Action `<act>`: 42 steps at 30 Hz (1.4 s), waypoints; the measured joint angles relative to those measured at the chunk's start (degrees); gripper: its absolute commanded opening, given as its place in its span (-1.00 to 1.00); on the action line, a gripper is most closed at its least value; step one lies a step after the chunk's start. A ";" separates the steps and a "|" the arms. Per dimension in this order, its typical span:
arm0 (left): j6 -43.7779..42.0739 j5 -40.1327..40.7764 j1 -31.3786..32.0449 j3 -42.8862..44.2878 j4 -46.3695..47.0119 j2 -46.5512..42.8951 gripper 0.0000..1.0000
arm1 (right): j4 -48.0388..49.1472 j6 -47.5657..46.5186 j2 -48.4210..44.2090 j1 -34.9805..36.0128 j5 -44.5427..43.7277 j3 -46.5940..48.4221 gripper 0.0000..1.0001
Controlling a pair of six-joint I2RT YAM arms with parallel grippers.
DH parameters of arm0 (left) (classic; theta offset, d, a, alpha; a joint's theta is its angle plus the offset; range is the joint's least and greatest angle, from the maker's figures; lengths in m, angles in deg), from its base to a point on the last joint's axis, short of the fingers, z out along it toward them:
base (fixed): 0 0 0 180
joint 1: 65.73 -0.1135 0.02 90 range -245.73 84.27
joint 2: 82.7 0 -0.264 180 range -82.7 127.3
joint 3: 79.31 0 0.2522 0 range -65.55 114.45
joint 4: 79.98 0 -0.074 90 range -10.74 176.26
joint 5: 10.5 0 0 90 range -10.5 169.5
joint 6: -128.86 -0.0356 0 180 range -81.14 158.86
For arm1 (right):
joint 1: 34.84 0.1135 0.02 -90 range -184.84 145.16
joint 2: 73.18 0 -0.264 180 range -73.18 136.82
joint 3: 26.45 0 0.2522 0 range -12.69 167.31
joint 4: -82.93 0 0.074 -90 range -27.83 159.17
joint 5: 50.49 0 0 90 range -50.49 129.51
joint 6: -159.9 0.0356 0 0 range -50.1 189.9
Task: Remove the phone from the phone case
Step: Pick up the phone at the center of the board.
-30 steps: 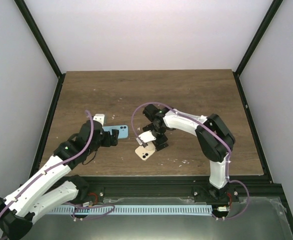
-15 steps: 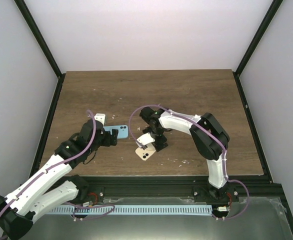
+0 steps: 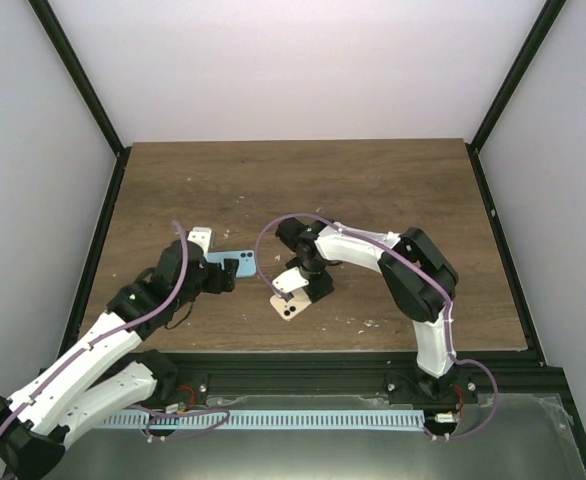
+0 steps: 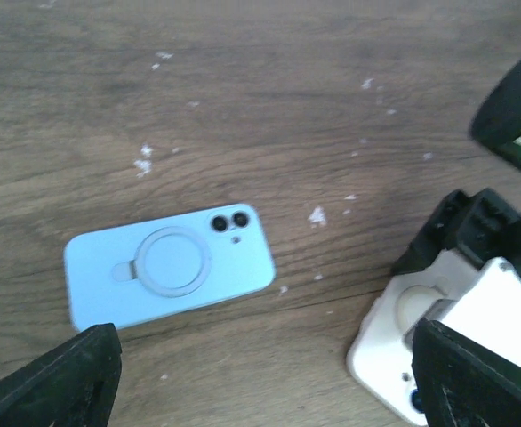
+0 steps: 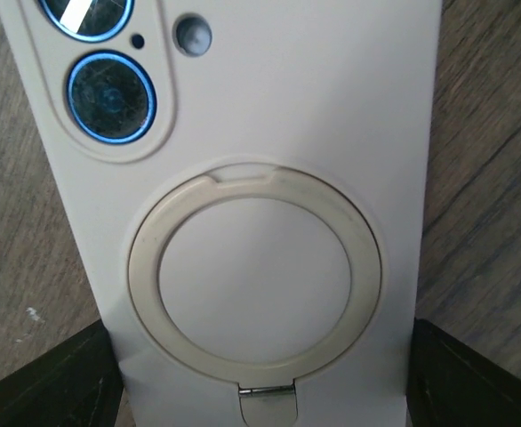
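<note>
A cream phone case lies back-up near the table's front, and the blue camera lenses of the phone show through its cutout. It has a ring stand on its back. My right gripper straddles the case, its fingers against both long edges. In the top view the right gripper stands over the case's upper end. A light blue phone case with a ring lies flat to the left. My left gripper hovers open just in front of it, holding nothing.
The light blue case lies between the two grippers, a short gap from the cream case. White crumbs dot the wooden table. Black frame rails run along the table's sides.
My right gripper has shifted slightly left and down over the cream case and its jaws have narrowed onto the case's edges. The left gripper has barely moved.
</note>
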 measured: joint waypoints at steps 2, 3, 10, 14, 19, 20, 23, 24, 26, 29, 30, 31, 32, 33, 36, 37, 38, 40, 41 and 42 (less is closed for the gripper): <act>0.04 -1.84 -0.02 -0.94 1.77 -1.62 0.73 | -0.07 0.59 -0.48 -0.02 0.22 -0.52 0.34; 0.15 -2.80 -0.04 -1.62 2.64 -2.71 0.70 | -0.09 1.03 -0.98 -0.15 0.37 -1.18 0.32; -1.60 -12.33 5.25 -3.15 7.82 -12.24 0.28 | -10.16 3.65 -6.05 -5.92 7.63 -4.33 0.27; -8.07 -15.19 16.96 -1.27 9.57 -13.99 0.21 | -14.86 4.63 -10.99 -12.11 13.22 -4.28 0.25; -21.00 -12.17 28.94 1.38 7.43 -7.52 0.35 | -20.59 5.66 -15.58 -17.14 19.30 -3.91 0.21; -23.93 -10.86 31.15 2.25 6.45 -5.70 0.36 | -21.22 6.05 -16.37 -17.27 20.39 -3.91 0.21; -31.58 -8.66 34.51 4.33 5.07 -0.76 0.34 | -22.75 6.97 -18.67 -17.14 24.09 -3.93 0.20; -33.90 -8.13 34.95 5.03 4.59 0.83 0.33 | -23.19 7.19 -19.43 -17.07 25.44 -3.93 0.20; -38.23 -7.04 35.58 6.64 3.28 3.87 0.32 | -23.69 7.43 -20.31 -16.98 27.32 -3.93 0.20; -44.22 -4.79 36.46 8.11 2.29 6.82 0.31 | -23.98 8.15 -20.74 -16.85 29.73 -4.07 0.20; -45.83 -4.15 36.72 8.22 2.32 7.26 0.30 | -23.98 8.35 -20.92 -16.76 30.47 -4.31 0.20; -47.28 -3.63 36.92 8.28 2.36 7.58 0.29 | -24.06 8.50 -21.03 -16.68 31.06 -4.44 0.20; -49.05 -2.93 37.16 8.31 2.56 7.91 0.28 | -24.15 8.55 -21.14 -16.61 31.54 -4.57 0.20; -50.75 -2.12 37.40 8.35 2.82 8.33 0.26 | -24.24 8.70 -21.24 -16.44 32.11 -4.70 0.20; -55.47 0.22 37.86 8.70 3.54 10.47 0.17 | -24.35 9.14 -21.57 -15.85 33.90 -4.74 0.20; -56.89 0.85 37.92 8.87 3.74 11.52 0.15 | -24.35 9.44 -21.70 -15.58 34.49 -4.74 0.20; -58.23 1.40 37.97 9.09 3.91 12.59 0.13 | -24.33 9.70 -21.88 -15.21 34.97 -4.76 0.20; -60.54 2.08 38.03 9.16 4.33 14.27 0.08 | -24.28 10.03 -22.34 -14.25 35.58 -5.11 0.20; -61.75 2.47 38.14 9.16 4.44 14.64 0.03 | -24.26 10.12 -22.56 -13.60 35.71 -5.38 0.20; -62.60 2.71 38.27 9.16 4.63 14.75 0.00 | -24.46 10.23 -22.75 -12.94 35.78 -5.55 0.20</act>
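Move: The phone lies flat at the board's near middle, already pinched by the right gripper, its middle about 2 cm back and 2 cm left of the right hand point, at the same height. From the left hand it lies some 18 cm to the right, 2 cm back and 17 cm below. The blue phone is about 7 cm ahead of the left hand, 1 cm to its left and 18 cm down. Keep the right gripper's hold on the phone and lift it about 13 cm, swinging right, then back towards the base with a little return left, fingers tipping back and left some 40 degrees. Bring the left gripper up and over, then down, back and about 17 cm right to the phone's lens end, wrist turning strongly clockwise and rolling, fingers narrowing to half open around that end. ##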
